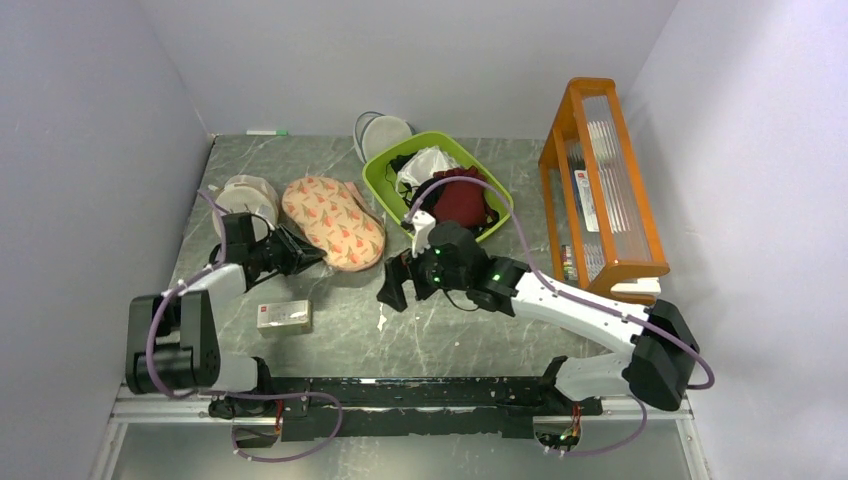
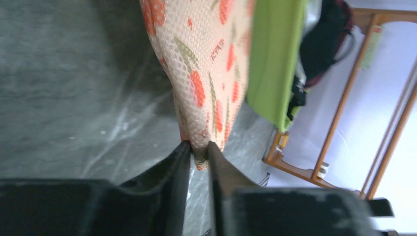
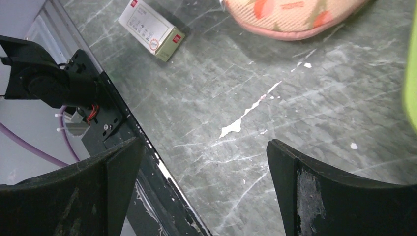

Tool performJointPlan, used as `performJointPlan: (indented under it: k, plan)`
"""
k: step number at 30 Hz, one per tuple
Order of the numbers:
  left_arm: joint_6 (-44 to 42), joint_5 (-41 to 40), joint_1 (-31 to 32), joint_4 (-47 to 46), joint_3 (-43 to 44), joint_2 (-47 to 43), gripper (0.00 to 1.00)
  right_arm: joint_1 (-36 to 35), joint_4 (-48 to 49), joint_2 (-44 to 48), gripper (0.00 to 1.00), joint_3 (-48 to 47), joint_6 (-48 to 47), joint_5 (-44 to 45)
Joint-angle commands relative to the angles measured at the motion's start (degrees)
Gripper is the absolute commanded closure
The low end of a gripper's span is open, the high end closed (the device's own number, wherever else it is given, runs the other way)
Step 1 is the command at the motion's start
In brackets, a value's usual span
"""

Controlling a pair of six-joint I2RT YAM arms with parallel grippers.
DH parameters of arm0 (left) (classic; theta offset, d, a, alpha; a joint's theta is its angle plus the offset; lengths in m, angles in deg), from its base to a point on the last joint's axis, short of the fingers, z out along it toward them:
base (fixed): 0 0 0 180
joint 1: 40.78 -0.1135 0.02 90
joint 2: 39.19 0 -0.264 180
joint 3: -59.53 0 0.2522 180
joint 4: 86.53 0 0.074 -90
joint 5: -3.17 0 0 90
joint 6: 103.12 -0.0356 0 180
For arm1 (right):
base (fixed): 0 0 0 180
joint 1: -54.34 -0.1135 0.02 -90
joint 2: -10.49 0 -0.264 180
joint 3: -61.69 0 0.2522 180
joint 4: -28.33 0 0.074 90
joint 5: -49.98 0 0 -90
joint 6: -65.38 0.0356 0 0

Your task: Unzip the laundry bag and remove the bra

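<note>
The peach-pink laundry bag [image 1: 333, 221] with orange-red flower print lies on the table, left of the middle. My left gripper [image 1: 305, 255] is at its near left edge. In the left wrist view the jaws are shut on the bag's padded rim [image 2: 199, 147], and the printed mesh side [image 2: 206, 73] rises above the fingers. My right gripper [image 1: 392, 290] hovers over bare table in front of the bag, jaws wide open with nothing between them [image 3: 205, 145]. The bag's near edge [image 3: 290, 17] shows at the top of the right wrist view. The bra is hidden.
A green basket [image 1: 385, 185] holding a dark red garment [image 1: 462, 200] and white fabric stands right of the bag. An orange wooden rack [image 1: 600, 190] lines the right side. A small white box [image 1: 284, 316] lies near the front left. A round beige pouch [image 1: 247, 197] and a round white mesh pouch [image 1: 383, 132] sit behind.
</note>
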Motion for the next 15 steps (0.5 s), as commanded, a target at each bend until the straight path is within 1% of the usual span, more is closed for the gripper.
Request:
performJointPlan:
  k: [1, 3, 6, 8, 10, 12, 13, 15]
  plan:
    - [3.1, 5.4, -0.2, -3.6, -2.4, -7.4, 0.76, -3.3, 3.5, -5.0, 0.00, -2.4, 1.8, 2.2]
    - [4.0, 7.0, -0.3, -2.6, -2.6, -9.3, 0.84, -5.2, 7.2, -8.2, 0.00, -3.0, 4.9, 3.0]
    - [7.9, 9.4, -0.2, -3.6, -3.9, -12.3, 0.92, -7.2, 12.5, -13.5, 0.01, -3.7, 12.1, 6.8]
    - [10.4, 10.2, 0.0, -4.8, -4.8, -14.7, 0.93, -7.3, 16.2, -16.6, 0.08, -3.9, 16.3, 7.5]
    - [11.3, 9.6, 0.3, -3.0, -4.8, -17.1, 0.93, -7.3, 19.3, -18.6, 0.15, -3.5, 19.5, 8.9]
    - [12.0, 8.5, 1.0, -0.6, -4.8, -19.9, 0.93, -7.5, 23.3, -19.4, 0.27, -2.1, 21.6, 10.4]
    - [12.5, 7.9, 1.5, 0.2, -5.0, -21.8, 0.93, -7.7, 25.7, -19.7, 0.32, -1.3, 21.9, 10.6]
    - [13.8, 6.8, 2.6, 1.5, -5.5, -24.3, 0.93, -7.9, 29.0, -20.5, 0.35, -0.7, 21.0, 10.2]
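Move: The laundry bag's middle is about 10 cm ahead of my left hand, 3 cm to its right and slightly lower; its near left corner is already between those fingers. From my right hand the bag's middle lies roughly 22 cm ahead, 14 cm left and 13 cm down. The green basket is some 29 cm ahead of the right hand and 11 cm right; the small carton is 26 cm to its left, almost level fore and aft. I finish shutting my left fingers on the bag's near corner and lift it about 7 cm, easing a little back and right as the wrist tips up. Meanwhile my open right hand sweeps about 8 cm left and 6 cm down towards the bag's near edge, tipping downward, and starts narrowing its fingers late on, with nothing between them yet. ##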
